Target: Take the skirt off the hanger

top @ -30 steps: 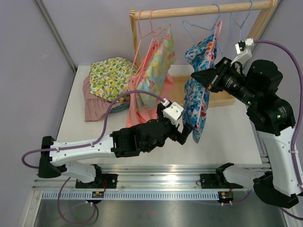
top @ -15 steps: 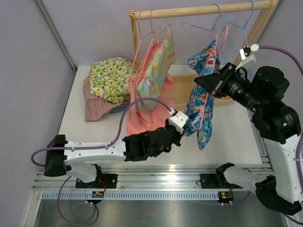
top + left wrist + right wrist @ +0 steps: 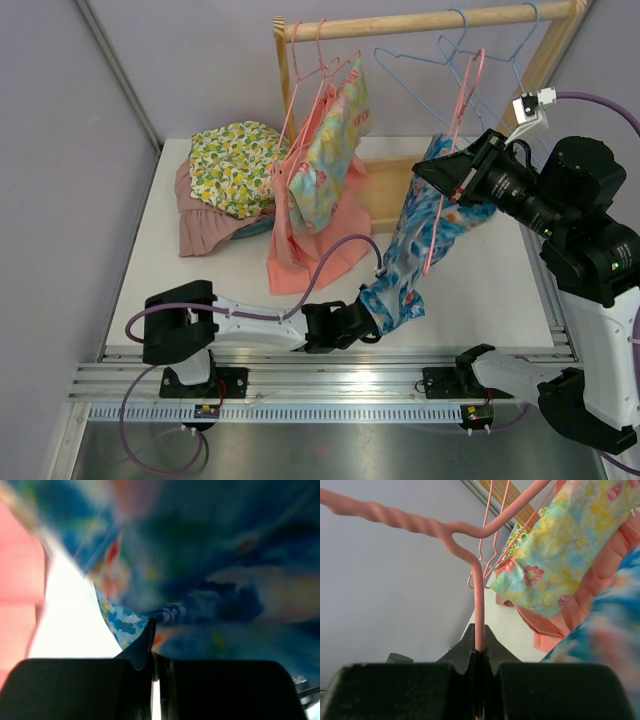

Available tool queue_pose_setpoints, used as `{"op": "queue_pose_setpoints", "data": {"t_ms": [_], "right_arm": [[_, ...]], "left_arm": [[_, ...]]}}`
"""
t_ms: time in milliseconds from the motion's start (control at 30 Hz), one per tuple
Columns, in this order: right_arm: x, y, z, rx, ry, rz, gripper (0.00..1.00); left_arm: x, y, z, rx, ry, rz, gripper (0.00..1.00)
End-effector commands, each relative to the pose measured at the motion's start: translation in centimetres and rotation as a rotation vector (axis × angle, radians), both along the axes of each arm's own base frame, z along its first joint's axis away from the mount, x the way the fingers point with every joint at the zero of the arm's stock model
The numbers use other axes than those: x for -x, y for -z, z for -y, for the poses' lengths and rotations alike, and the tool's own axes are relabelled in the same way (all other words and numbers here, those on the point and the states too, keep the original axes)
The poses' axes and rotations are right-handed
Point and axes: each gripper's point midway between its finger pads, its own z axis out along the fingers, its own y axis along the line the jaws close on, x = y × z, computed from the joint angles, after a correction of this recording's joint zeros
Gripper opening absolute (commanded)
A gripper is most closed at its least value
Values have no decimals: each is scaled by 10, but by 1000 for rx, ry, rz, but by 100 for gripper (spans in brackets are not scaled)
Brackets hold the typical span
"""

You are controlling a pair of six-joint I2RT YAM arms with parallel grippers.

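The blue floral skirt (image 3: pixel 425 235) stretches from the pink hanger (image 3: pixel 462 110) down to the table's near edge. My right gripper (image 3: pixel 442 180) is shut on the pink hanger's wire (image 3: pixel 479 605), just below its twisted neck, and holds it tilted in front of the rack. My left gripper (image 3: pixel 375 318) is low over the table and shut on the skirt's lower hem (image 3: pixel 165 615). The cloth fills most of the left wrist view. The skirt's top edge still lies over the hanger next to the right gripper; how it is attached there is hidden.
A wooden rack (image 3: pixel 420 20) stands at the back, with empty blue hangers (image 3: pixel 420 75) and pink and floral garments (image 3: pixel 320 165) hanging on it. A pile of clothes (image 3: pixel 225 170) lies at the back left. The left arm's cable (image 3: pixel 330 260) loops over the table.
My left gripper has pulled the skirt's hem down and toward the near edge, stretching the skirt out. My right gripper has lifted the pink hanger up and to the right.
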Motion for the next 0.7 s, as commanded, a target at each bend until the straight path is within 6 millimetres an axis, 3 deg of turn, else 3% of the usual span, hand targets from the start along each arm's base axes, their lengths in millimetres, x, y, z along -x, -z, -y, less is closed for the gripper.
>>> {"op": "queue_pose_setpoints", "data": {"t_ms": [0, 167, 367, 467, 667], "right_arm": [[14, -49, -3, -89, -48, 149, 0], [4, -43, -11, -96, -62, 129, 0], [-25, -29, -32, -96, -99, 87, 0], [-53, -13, -51, -80, -127, 36, 0], [-97, -14, -72, -56, -137, 36, 0]], "left_arm": [[6, 26, -4, -5, -9, -62, 0], [7, 32, -7, -6, -11, -69, 0], [7, 29, -10, 0, -22, -59, 0], [7, 27, -12, 9, -24, -48, 0], [4, 44, -23, -11, -46, -31, 0]]}}
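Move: The left hand already has the blue skirt's lower edge pinched, with the bare table top about 10 cm straight below it. The coral skirt hangs about 15 cm ahead and 12 cm to its left, at nearly the same height. From the right hand, which holds the pink hanger, the free stretch of rail is roughly 18 cm ahead, 8 cm left and 8 cm up. The yellow floral skirt is some 14 cm ahead, 13 cm left and 15 cm lower. Down by some 6 cm and slightly left, the left hand draws the skirt towards the table, mostly at the start, then all but stays, fingers still shut on the cloth. The right hand, keeping its grip under the hook of the pink hanger, first lifts about 2 cm, then speeds up forward and left, about 11 cm in all, dipping as it carries the hanger towards the empty part of the rail. ##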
